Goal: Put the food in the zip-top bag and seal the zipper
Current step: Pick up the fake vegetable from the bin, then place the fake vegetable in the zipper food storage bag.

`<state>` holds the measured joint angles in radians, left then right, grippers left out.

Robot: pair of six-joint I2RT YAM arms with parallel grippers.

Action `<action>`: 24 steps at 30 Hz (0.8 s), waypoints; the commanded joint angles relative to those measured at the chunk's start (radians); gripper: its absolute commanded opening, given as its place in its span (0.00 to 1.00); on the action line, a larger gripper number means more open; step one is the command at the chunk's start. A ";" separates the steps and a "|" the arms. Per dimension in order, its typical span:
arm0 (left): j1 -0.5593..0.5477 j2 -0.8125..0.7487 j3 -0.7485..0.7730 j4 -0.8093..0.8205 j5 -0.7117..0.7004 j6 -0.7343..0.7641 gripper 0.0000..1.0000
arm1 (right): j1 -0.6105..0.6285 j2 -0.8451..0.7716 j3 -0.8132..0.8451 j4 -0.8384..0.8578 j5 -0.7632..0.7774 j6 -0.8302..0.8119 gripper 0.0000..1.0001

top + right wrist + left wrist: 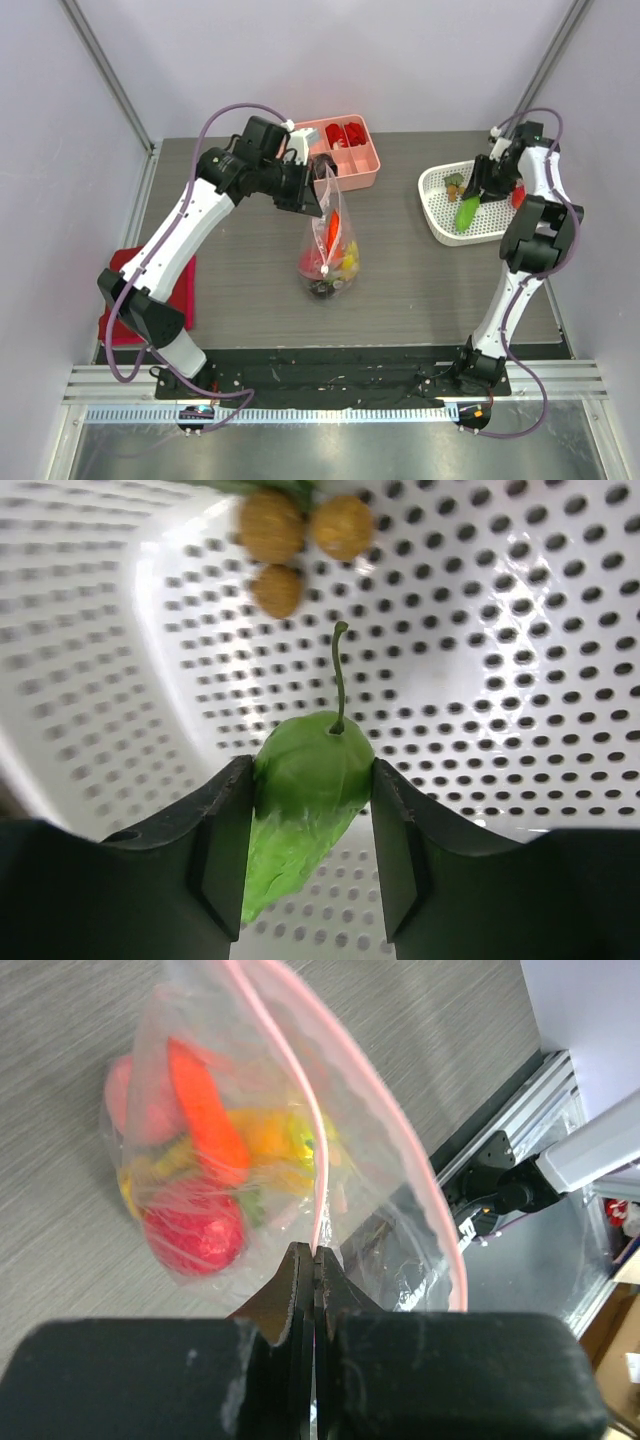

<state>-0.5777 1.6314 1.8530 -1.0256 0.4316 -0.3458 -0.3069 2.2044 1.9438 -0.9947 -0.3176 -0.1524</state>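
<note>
The clear zip-top bag [330, 255] hangs over the middle of the table, bottom resting on it. Through its wall I see food: an orange carrot [205, 1110], a red round piece [195, 1235] and yellow pieces [265, 1135]. My left gripper [315, 1252] is shut on the bag's mouth edge at the pink zipper [310, 1110], holding it up. My right gripper [312, 770] is down in the white mesh basket [500, 630], with both fingers touching the sides of a green stemmed food piece [300, 820].
A pink compartment tray [355, 150] with red items stands at the back, just behind the left gripper [318, 195]. The basket [440, 215] at the right also holds small orange-brown balls [290, 540]. A red cloth [125, 290] lies at the left edge.
</note>
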 commanded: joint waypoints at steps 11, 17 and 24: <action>0.033 0.038 0.058 0.041 0.099 -0.061 0.00 | 0.233 -0.747 -0.222 0.575 -0.494 0.193 0.01; 0.033 0.031 0.060 0.055 0.163 -0.079 0.00 | 0.463 -0.943 -0.413 0.912 -0.482 0.365 0.01; 0.033 0.035 0.064 0.061 0.177 -0.088 0.00 | 0.708 -1.020 -0.560 1.094 -0.364 0.300 0.01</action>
<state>-0.5480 1.6764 1.8812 -0.9997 0.5701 -0.4198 0.2989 1.2129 1.4334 -0.0803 -0.7574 0.1612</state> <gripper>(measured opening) 0.011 0.504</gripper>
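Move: The green fake vegetable is already gripped by one end in the right hand, low in the bin; the bag's mouth lies some 39 cm to that hand's left, 19 cm back and 18 cm higher. Broccoli is about 6 cm left and 5 cm ahead of the right hand, a tomato about 14 cm to its right, level with it. The left hand already pinches the bag's lip, the mouth's middle lying about 4 cm to that hand's right, 2 cm back and 4 cm below. The green fake vegetable, still pinched in the right fingers, is whisked almost straight up out of the bin, then swept left and back towards the bag's mouth: nearly 40 cm up, about 30 cm left and 15 cm back. The wrist swings up nearly 90 degrees, so the fingers go from pointing down to level, leftward and somewhat forward. The left fingers stay shut on the bag's lip, with only a slight shift. ##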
